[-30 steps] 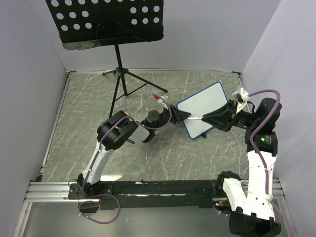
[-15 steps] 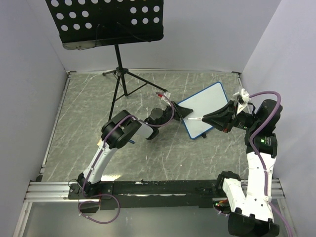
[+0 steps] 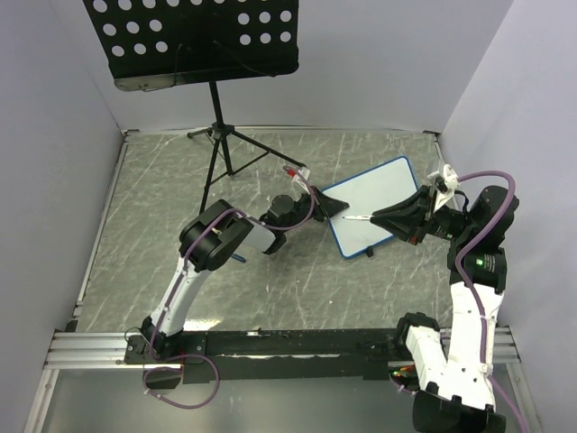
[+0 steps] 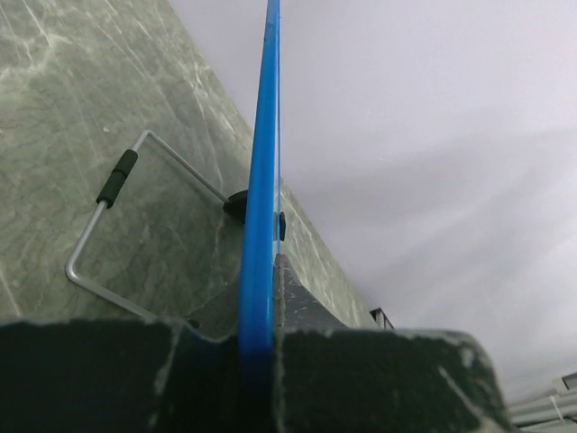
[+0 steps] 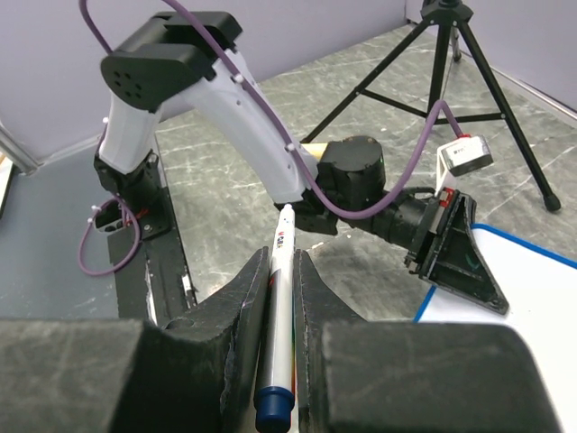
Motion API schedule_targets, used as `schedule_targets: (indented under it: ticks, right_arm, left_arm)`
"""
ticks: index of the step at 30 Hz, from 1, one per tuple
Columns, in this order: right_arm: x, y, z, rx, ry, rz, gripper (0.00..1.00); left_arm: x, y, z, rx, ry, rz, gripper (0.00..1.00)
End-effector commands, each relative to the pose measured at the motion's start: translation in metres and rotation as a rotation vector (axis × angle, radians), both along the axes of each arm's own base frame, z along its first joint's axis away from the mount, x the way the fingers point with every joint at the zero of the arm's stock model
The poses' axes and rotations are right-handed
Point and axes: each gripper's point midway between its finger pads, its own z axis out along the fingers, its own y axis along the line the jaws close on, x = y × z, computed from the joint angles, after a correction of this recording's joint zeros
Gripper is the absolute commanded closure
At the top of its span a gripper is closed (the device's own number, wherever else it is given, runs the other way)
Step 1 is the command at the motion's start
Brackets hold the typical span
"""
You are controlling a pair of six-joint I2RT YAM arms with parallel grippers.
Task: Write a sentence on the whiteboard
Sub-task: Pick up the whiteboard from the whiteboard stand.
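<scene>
The whiteboard (image 3: 379, 197), white with a thin blue frame, lies slanted right of the table's middle. My left gripper (image 3: 337, 207) is shut on its left edge. The left wrist view shows that blue frame (image 4: 262, 198) edge-on, pinched between the jaws of my left gripper (image 4: 260, 316). My right gripper (image 3: 379, 216) is shut on a white marker (image 3: 357, 217) with its tip over the board's near-left part. In the right wrist view the marker (image 5: 280, 298) lies between my right gripper's (image 5: 282, 263) fingers, with a dark blue end cap nearest the camera. The sentence is out of view; the board's face looks plain white.
A black perforated music stand (image 3: 198, 36) on a tripod (image 3: 221, 135) stands at the back left. A bent wire leg with a black sleeve (image 4: 117, 176) sticks out beside the board. Grey walls close in the marbled table (image 3: 144, 234) on three sides.
My left gripper has shut on the whiteboard's left edge. The board has turned slightly. The right gripper still holds the marker, nearly still.
</scene>
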Motion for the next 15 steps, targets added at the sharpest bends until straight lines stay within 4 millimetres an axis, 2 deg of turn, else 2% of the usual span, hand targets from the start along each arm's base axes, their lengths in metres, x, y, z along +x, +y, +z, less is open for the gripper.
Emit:
schedule_targets:
  ticks: [1, 2, 7, 11, 14, 15]
  right_arm:
    - [-0.011, 0.002, 0.012, -0.013, -0.07, 0.049, 1.0]
    - [-0.011, 0.002, 0.012, -0.014, -0.072, 0.05, 1.0]
    - [-0.016, 0.003, 0.016, -0.008, -0.062, 0.052, 1.0]
    - [-0.018, 0.003, 0.019, -0.009, -0.068, 0.053, 1.0]
    - [-0.021, 0.004, 0.021, -0.012, -0.076, 0.055, 1.0]
    - [-0.023, 0.004, 0.022, -0.01, -0.07, 0.056, 1.0]
  left_arm:
    - [-0.024, 0.014, 0.131, -0.235, -0.294, -0.048, 0.99]
    - [-0.028, 0.015, 0.143, -0.246, -0.315, -0.059, 0.99]
    - [-0.034, 0.019, 0.168, -0.266, -0.353, -0.074, 0.99]
    - [-0.036, 0.018, 0.172, -0.261, -0.355, -0.086, 0.99]
    - [-0.038, 0.025, 0.177, -0.269, -0.365, -0.076, 0.99]
    - [-0.041, 0.03, 0.186, -0.279, -0.385, -0.074, 0.99]
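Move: The whiteboard is already pinched by its left edge in the left fingers. Its middle lies about 9 cm right and 2 cm ahead of the left hand, at about hand height; the whiteboard stand's near foot is some 9 cm right, 6 cm back and 11 cm below, and the tripod's nearest foot about 23 cm ahead, 10 cm left and 13 cm below. The right hand keeps the marker in its grip, the whiteboard's middle roughly 18 cm ahead, 2 cm right and 22 cm below. The whiteboard is carried up off its stand by the left hand, which rises about 7 cm, starting slowly and quickening, while easing a couple of centimetres back. The fingers keep their pinch on the left edge, and the wrist tips up and swings clockwise a little, about 5 degrees each. ##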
